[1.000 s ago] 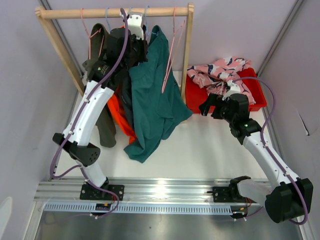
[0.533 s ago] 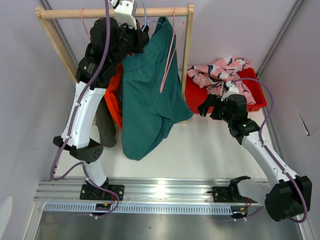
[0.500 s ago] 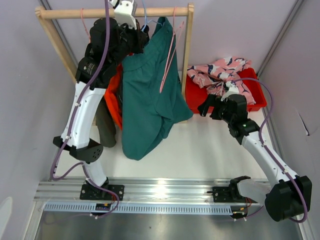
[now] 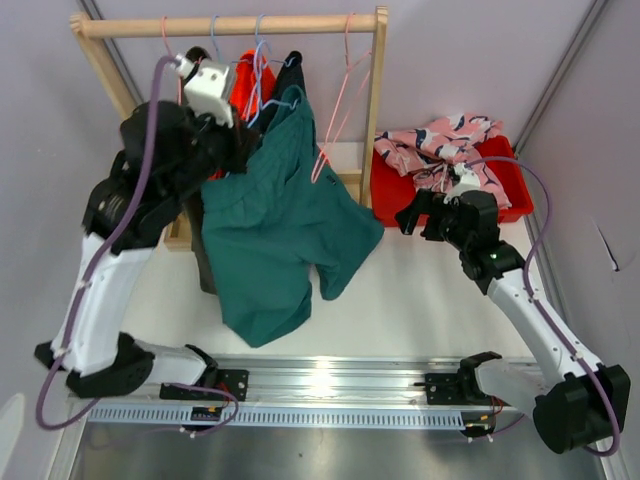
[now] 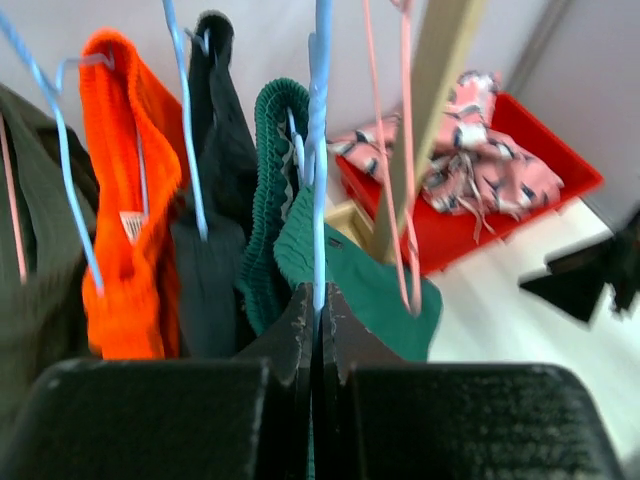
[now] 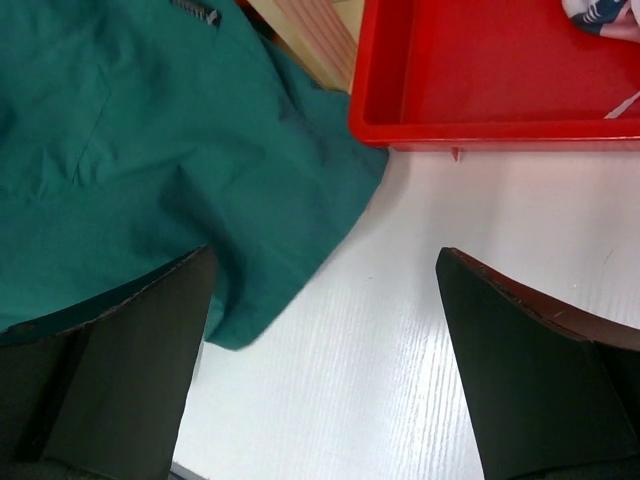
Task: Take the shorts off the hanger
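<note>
My left gripper is shut on the blue wire hanger that carries the teal shorts. It holds them below and in front of the wooden rail. The teal waistband hangs just past the jaws. The orange shorts, the navy shorts and the olive shorts hang on the rack; all three also show in the left wrist view. The pink printed shorts lie in the red bin. My right gripper is open and empty, low by the teal hem.
An empty pink hanger hangs at the rail's right end beside the rack's upright post. The rack's wooden foot lies between the teal shorts and the bin's wall. White tabletop lies under my right gripper.
My left arm has swung slightly up and to the left, drawing the hanger and the teal shorts away from the rail toward the front. My right gripper has barely moved.
</note>
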{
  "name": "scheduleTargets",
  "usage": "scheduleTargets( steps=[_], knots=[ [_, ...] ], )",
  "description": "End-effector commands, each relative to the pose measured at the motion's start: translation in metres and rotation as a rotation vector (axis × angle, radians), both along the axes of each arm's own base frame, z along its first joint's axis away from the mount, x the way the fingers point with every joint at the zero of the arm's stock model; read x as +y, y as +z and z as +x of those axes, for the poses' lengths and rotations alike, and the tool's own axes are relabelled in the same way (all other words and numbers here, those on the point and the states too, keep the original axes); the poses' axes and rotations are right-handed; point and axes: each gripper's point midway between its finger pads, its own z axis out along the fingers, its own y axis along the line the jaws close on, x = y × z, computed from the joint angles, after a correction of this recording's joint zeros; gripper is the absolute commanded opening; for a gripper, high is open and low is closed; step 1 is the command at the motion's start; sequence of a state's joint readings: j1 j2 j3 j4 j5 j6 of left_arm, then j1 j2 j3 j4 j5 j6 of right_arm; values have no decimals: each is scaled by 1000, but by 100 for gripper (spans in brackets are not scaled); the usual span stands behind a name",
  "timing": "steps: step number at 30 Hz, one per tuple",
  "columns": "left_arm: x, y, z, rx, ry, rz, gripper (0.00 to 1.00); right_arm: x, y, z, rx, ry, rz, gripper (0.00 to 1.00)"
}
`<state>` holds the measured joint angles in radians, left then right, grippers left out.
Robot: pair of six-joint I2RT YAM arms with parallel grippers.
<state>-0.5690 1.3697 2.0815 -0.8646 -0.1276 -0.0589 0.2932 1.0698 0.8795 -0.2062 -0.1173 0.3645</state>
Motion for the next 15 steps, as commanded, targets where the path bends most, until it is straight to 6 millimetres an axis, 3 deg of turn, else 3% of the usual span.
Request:
scheduleTargets(
  steps=[1, 3, 5, 8, 12, 13, 15],
  knots=[
    [12, 9, -50, -30, -76, -32, 0, 7, 53, -8, -131, 45, 36, 100],
    [9, -19, -72, 37, -144, -19, 0, 11, 69, -17, -179, 79, 59, 99],
    [-2, -25, -100, 43, -274, -52, 0, 23, 81, -31, -228, 162, 92, 99],
    [-12, -64, -134, 117, -419, -73, 0, 37, 106, -60, -308, 287, 154, 99],
    [-11, -73, -175, 174, -536, -119, 0, 44, 124, -92, -364, 390, 201, 100],
    [-6, -60, -184, 152, -547, -134, 0, 44, 125, -97, -361, 403, 206, 99],
    [-3, -58, -192, 173, -555, -134, 0, 45, 132, -104, -365, 415, 219, 99]
  ],
)
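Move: The green shorts hang from the blue hanger whose left end the left hand already grips, off the rail; their middle is about 5 cm ahead of that hand, 5 cm right and some 20 cm below. The empty pink hanger is roughly 15 cm ahead and 10 cm right of it, the black garment 14 cm ahead, 3 cm right and 18 cm below. From the open right hand the shorts' middle lies about 22 cm left, 3 cm ahead and 5 cm above. The green shorts come away from the rack on their hanger as the left hand, keeping its shut grip, draws them back some 16 cm and, mostly in the later part, down about 9 cm, swinging clockwise and tipping slightly down. Meanwhile the right hand, empty and wide open, rises about 12 cm and pulls back while edging left towards the waistband's right end, its fingers tipping up and turning counter-clockwise. ##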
